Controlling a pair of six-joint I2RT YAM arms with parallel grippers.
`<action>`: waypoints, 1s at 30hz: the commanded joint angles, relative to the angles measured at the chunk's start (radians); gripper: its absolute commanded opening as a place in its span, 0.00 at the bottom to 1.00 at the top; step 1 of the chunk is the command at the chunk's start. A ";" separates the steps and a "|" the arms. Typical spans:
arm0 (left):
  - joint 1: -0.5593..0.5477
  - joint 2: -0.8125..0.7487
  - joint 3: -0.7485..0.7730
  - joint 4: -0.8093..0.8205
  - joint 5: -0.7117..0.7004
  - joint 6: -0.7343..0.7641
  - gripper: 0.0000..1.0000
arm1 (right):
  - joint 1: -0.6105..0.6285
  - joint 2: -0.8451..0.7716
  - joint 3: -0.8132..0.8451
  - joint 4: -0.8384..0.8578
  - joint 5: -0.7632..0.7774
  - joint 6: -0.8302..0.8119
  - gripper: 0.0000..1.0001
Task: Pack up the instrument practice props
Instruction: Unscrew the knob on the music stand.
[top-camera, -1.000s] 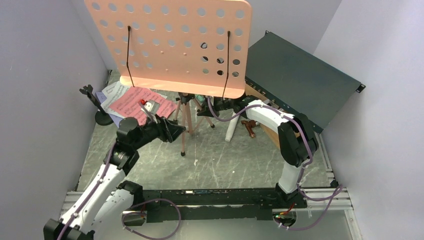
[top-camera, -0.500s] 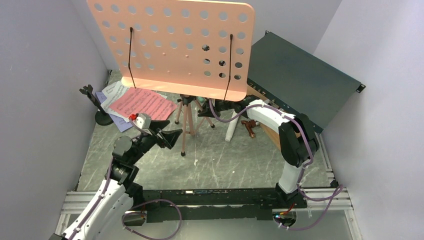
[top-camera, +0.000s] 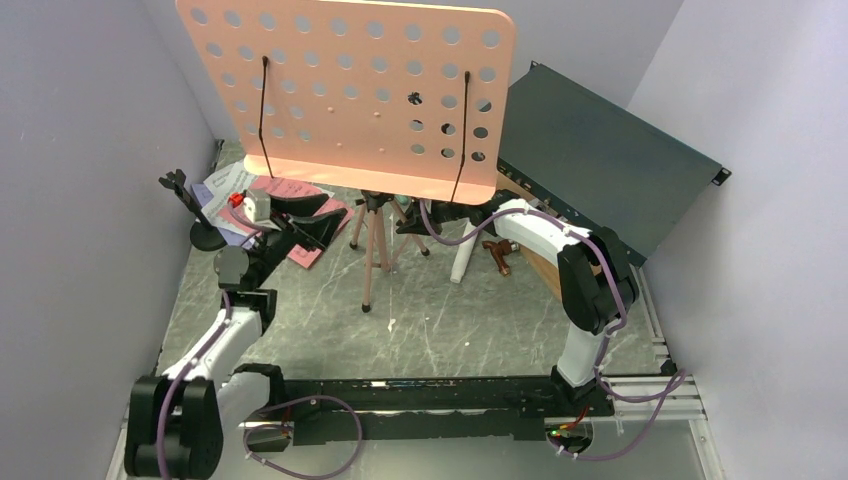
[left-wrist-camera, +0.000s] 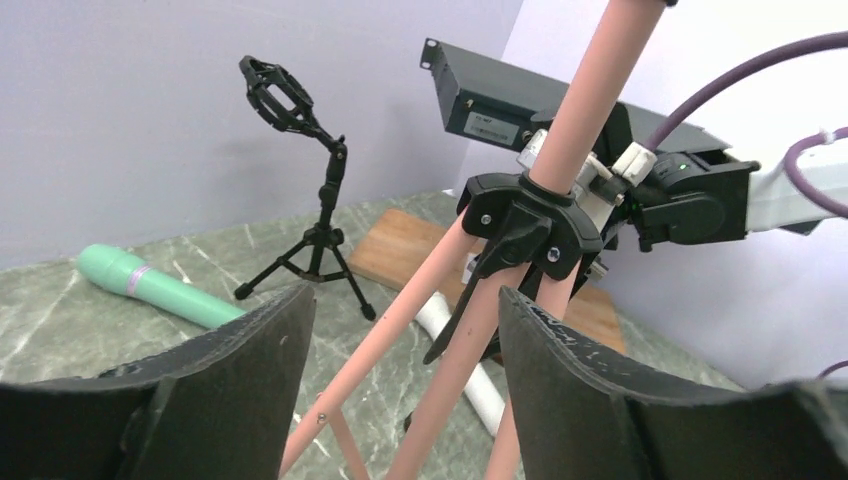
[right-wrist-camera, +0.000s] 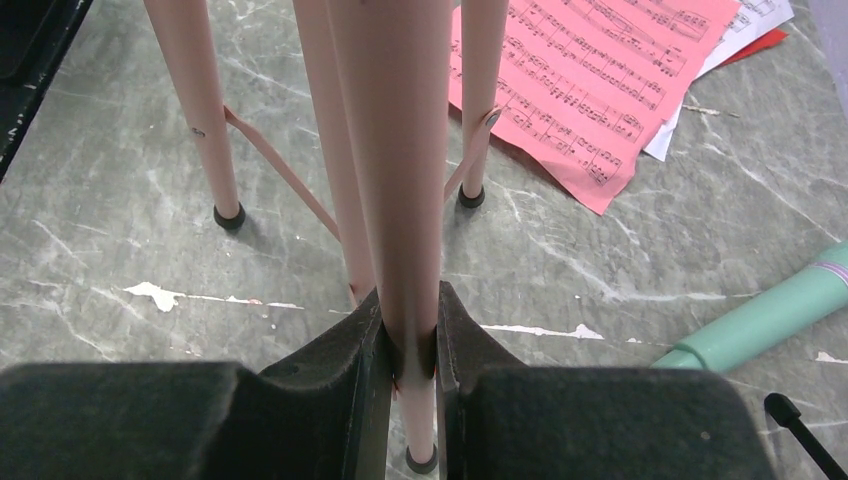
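The pink perforated music tripod (top-camera: 350, 90) stands mid-table on its legs (top-camera: 372, 250). My right gripper (right-wrist-camera: 410, 330) is shut on one pink leg (right-wrist-camera: 390, 150), well above its foot. To the left of the stand, my left gripper (left-wrist-camera: 405, 300) is open, and the legs and black hub (left-wrist-camera: 525, 215) show between its fingers without touching them. In the top view the left gripper (top-camera: 335, 218) hovers over the red page (right-wrist-camera: 590, 80) and white pages (top-camera: 225, 190). Beyond it lie a green tube (left-wrist-camera: 150, 285) and a white tube (top-camera: 463, 262). One black mount (left-wrist-camera: 310, 200) stands behind the tripod, another black mount (top-camera: 190, 205) at far left.
A large dark green metal box (top-camera: 600, 160) leans at the back right, with a brown wooden board (left-wrist-camera: 400, 255) on the table below it. Lilac walls close in left, back and right. The pink desk hides much of the table's rear from above.
My left gripper has pulled back from the tripod's front leg to the left and rear, over the pages, and stands wider open. The pink desk has shifted slightly right. The right arm is still.
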 joint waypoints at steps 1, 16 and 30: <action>0.043 0.090 0.051 0.339 0.149 -0.155 0.69 | -0.011 0.005 -0.033 -0.113 0.008 -0.037 0.08; 0.039 0.257 0.133 0.483 0.278 -0.270 0.60 | -0.011 0.024 -0.021 -0.123 0.005 -0.035 0.08; -0.047 0.320 0.165 0.446 0.249 -0.252 0.42 | -0.010 0.027 -0.016 -0.131 -0.002 -0.033 0.08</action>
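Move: The music stand's knob, on the black hub, lies about 9 cm to the left hand's right and 2 cm ahead, roughly level. The leg held by the right hand is some 14 cm right, 2 cm back and 9 cm lower; the pink sheet is about 10 cm left, 4 cm ahead, on the table 27 cm below. From the right hand the knob is about 5 cm left, 4 cm ahead and 9 cm up. Left hand edges roughly 5 cm right towards the knob, swinging 20 degrees clockwise, fingers narrowing; right keeps its grip. ##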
